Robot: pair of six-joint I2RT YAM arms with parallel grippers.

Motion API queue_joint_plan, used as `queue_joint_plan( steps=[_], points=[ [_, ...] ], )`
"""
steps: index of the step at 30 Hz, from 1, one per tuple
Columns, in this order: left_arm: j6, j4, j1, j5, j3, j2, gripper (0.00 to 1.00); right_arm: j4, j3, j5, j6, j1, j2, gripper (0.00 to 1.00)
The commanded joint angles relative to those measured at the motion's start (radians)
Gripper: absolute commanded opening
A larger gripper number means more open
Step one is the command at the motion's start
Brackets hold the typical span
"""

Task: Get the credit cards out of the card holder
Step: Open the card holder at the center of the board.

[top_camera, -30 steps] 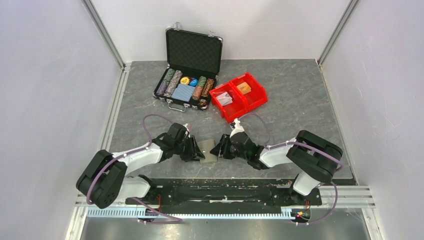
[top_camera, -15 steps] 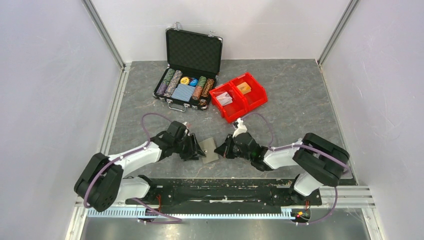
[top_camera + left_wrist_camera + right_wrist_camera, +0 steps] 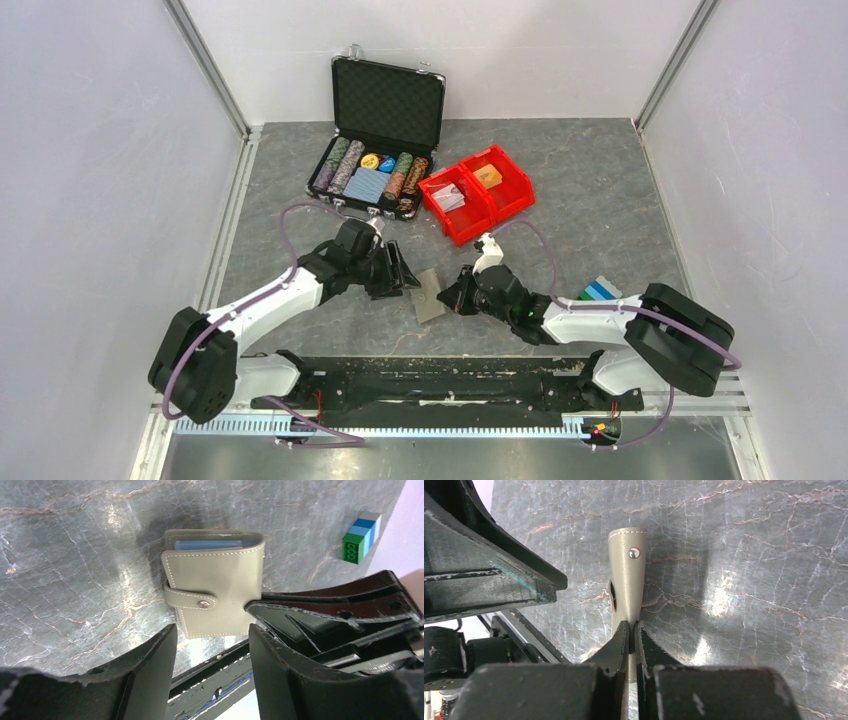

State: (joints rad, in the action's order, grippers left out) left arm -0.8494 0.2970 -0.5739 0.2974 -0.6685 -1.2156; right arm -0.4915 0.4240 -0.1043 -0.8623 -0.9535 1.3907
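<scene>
The card holder (image 3: 215, 597) is a grey-beige stitched wallet, its snap strap fastened across the front. It sits between the two arms (image 3: 430, 295). A blue edge of the credit cards (image 3: 210, 544) shows in its open end; the rest of them is hidden inside. My right gripper (image 3: 630, 626) is shut on one edge of the card holder (image 3: 626, 577), seen edge-on there, and reaches it from the right (image 3: 462, 297). My left gripper (image 3: 212, 630) stands open just short of the holder with nothing between its fingers, on the holder's left side (image 3: 405, 272).
A black poker-chip case (image 3: 375, 165) stands open at the back, with two red bins (image 3: 478, 190) beside it. A green and blue toy block (image 3: 598, 290) lies to the right behind my right arm. The black base rail (image 3: 450, 375) runs along the near edge.
My right gripper has shut on the holder's edge and drawn it slightly right. My left gripper has opened, let go of the holder and moved mostly upward.
</scene>
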Motion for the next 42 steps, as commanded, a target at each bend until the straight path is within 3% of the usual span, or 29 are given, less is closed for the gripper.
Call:
queue_joint_plan(
  steps=[1, 9, 19, 25, 29, 36, 42],
  points=[
    [-0.003, -0.025, -0.009, 0.029, -0.014, -0.037, 0.61, 0.031, 0.041, -0.073, 0.045, -0.022, -0.038, 0.0],
    [-0.037, -0.152, -0.012, 0.106, 0.044, -0.107, 0.62, 0.041, 0.064, -0.088, 0.069, -0.049, -0.032, 0.0],
    [-0.033, -0.164, -0.018, 0.096, 0.048, -0.194, 0.59, 0.035, 0.071, -0.106, 0.091, -0.065, -0.051, 0.0],
    [-0.03, -0.164, -0.021, 0.089, 0.042, -0.216, 0.44, 0.03, 0.058, -0.105, 0.096, -0.067, -0.062, 0.0],
    [-0.024, -0.139, -0.022, 0.064, 0.045, -0.209, 0.26, 0.026, 0.049, -0.11, 0.099, -0.067, -0.067, 0.0],
    [-0.002, -0.092, -0.021, 0.03, 0.05, -0.194, 0.02, 0.031, 0.025, -0.133, 0.102, -0.065, -0.084, 0.0],
    [0.017, -0.043, -0.022, -0.013, 0.052, -0.152, 0.02, 0.064, 0.01, -0.163, 0.115, -0.056, -0.104, 0.0]
  ],
)
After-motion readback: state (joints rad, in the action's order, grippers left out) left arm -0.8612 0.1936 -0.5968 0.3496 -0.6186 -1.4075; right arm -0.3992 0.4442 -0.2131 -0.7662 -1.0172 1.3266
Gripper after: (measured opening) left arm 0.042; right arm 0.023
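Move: The snap strap closing the card holder lies about 5 cm below the left hand, some 2 cm to its right and 1 cm back. The holder's middle is 3 cm right, 2 cm back and 5 cm below, with the right fingertips around 5 cm right, 2 cm back and 3 cm below. The red tray stands about 19 cm ahead, 12 cm right and 7 cm below. From the right hand, the strap is roughly 4 cm left, 1 cm ahead and 2 cm lower. The holder's strap is what the left hand goes for: with fingers open it sinks about 5 cm beside the holder's face, edging slightly back and to the right, tipping a little further down. There its fingers shut, pinching the strap's end, and it draws about 1 cm back to the left. The right fingers keep their pinch on the holder's edge, nearly in place. ##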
